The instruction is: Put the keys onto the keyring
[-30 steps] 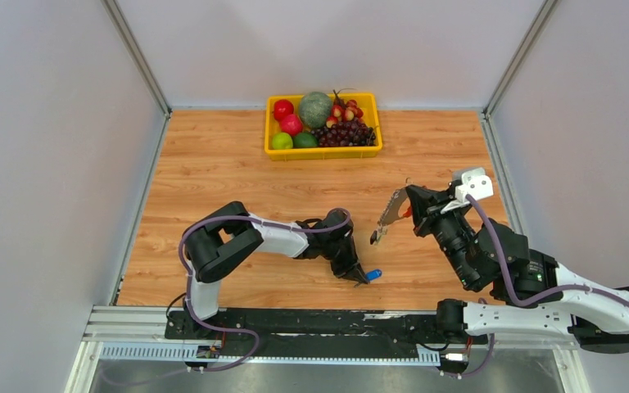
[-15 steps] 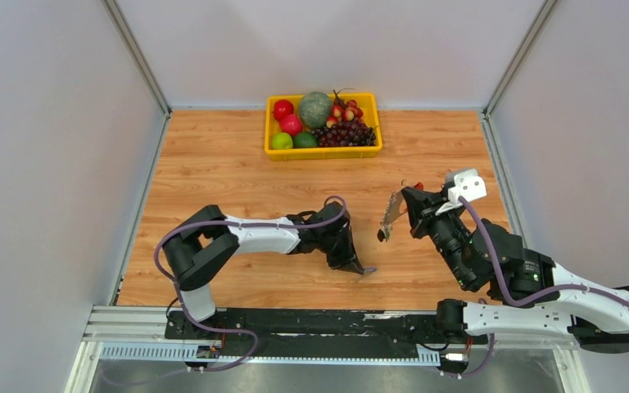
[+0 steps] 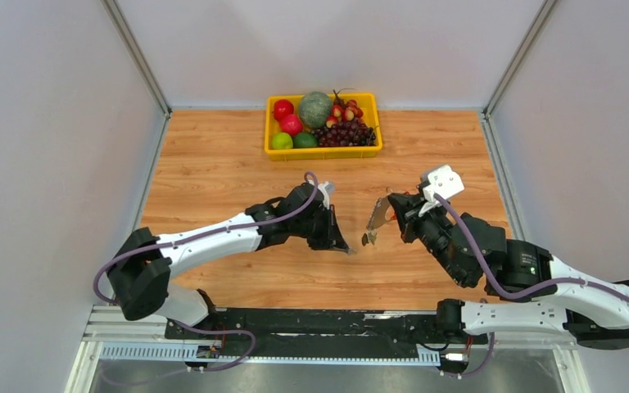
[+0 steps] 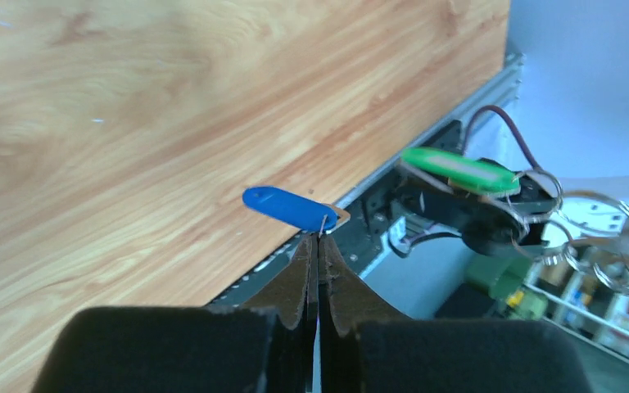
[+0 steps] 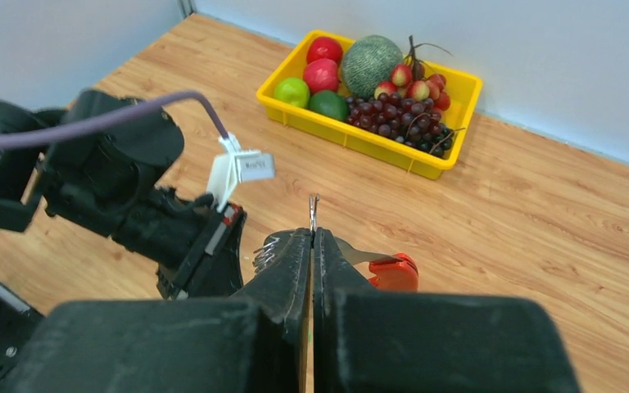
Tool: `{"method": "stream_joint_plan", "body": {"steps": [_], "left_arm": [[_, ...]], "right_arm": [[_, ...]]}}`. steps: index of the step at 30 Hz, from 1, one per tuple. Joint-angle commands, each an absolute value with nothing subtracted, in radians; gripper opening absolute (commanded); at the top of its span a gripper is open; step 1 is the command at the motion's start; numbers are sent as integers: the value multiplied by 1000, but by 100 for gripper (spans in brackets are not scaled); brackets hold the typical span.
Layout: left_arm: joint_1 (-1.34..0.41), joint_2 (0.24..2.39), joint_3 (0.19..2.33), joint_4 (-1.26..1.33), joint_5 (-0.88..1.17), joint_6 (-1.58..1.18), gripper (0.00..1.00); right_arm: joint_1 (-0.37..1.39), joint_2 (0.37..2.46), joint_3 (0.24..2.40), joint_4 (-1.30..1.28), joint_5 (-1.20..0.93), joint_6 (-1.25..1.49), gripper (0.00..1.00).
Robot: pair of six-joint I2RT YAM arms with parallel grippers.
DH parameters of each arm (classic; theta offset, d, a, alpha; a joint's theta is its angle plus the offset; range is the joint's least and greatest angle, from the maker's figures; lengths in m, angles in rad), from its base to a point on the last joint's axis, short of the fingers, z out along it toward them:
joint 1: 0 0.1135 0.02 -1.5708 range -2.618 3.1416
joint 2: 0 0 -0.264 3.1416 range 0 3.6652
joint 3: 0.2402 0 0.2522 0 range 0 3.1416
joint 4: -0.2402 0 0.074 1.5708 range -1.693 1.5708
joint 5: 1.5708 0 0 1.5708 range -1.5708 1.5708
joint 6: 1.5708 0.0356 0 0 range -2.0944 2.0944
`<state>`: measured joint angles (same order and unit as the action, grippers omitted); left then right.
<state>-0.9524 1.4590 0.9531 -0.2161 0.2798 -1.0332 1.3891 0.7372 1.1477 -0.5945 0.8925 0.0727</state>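
My left gripper (image 4: 318,239) (image 3: 346,245) is shut, pinching the blue key (image 4: 288,207) by the thin wire loop at its head; the key juts out left of the fingertips, above the wooden table. My right gripper (image 5: 312,234) (image 3: 393,210) is shut on the keyring (image 5: 314,206), whose thin metal edge stands up between the tips. The grey feathery charm (image 5: 272,250) (image 3: 376,218) hangs left of the fingers. The red key (image 5: 395,273) hangs on the right side. Blurred silver rings (image 4: 599,219) show at the right of the left wrist view. The two grippers face each other, a short gap apart.
A yellow basket (image 3: 323,152) (image 5: 359,142) of fruit stands at the back middle of the wooden table (image 3: 213,172). Grey walls close in the left, right and back sides. A metal rail (image 3: 295,321) runs along the near edge.
My left gripper closed on the blue key near the front edge, then lifted it up and left toward the table's middle. The right gripper, with the keyring, shifted left toward it.
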Motion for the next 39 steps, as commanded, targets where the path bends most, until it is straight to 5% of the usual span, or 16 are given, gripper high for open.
{"method": "stream_joint_plan", "body": {"steps": [1,17,39], "left_arm": [[-940,1342,1008,-378,158,-859,0],[-923,1077,1072,-484,-34,-564,0],[-923,778,1016,-290,326,-266,0]], "right_arm": [[1391,772,1228,-676,800,119,0],[1392,830,1307,-814,451,117,0],[1390,972,1398,-861,18,-83,0]]}}
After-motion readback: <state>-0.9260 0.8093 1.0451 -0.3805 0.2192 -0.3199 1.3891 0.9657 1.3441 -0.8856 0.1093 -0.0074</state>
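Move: The left hand already pinches the blue key; the keyring it goes to is in the right fingers, about 7 cm to its right, 1 cm ahead and some 23 cm above. The ring's hanging bunch is 5 cm right, level ahead and 17 cm up; the fruit crate is 33 cm ahead, 5 cm left and 9 cm below. From the right hand, the key lies 7 cm left, 1 cm back and 23 cm below. Left arm lifts its key about 20 cm and leftward; right brings the keyring about 10 cm back-left, swinging counter-clockwise. ##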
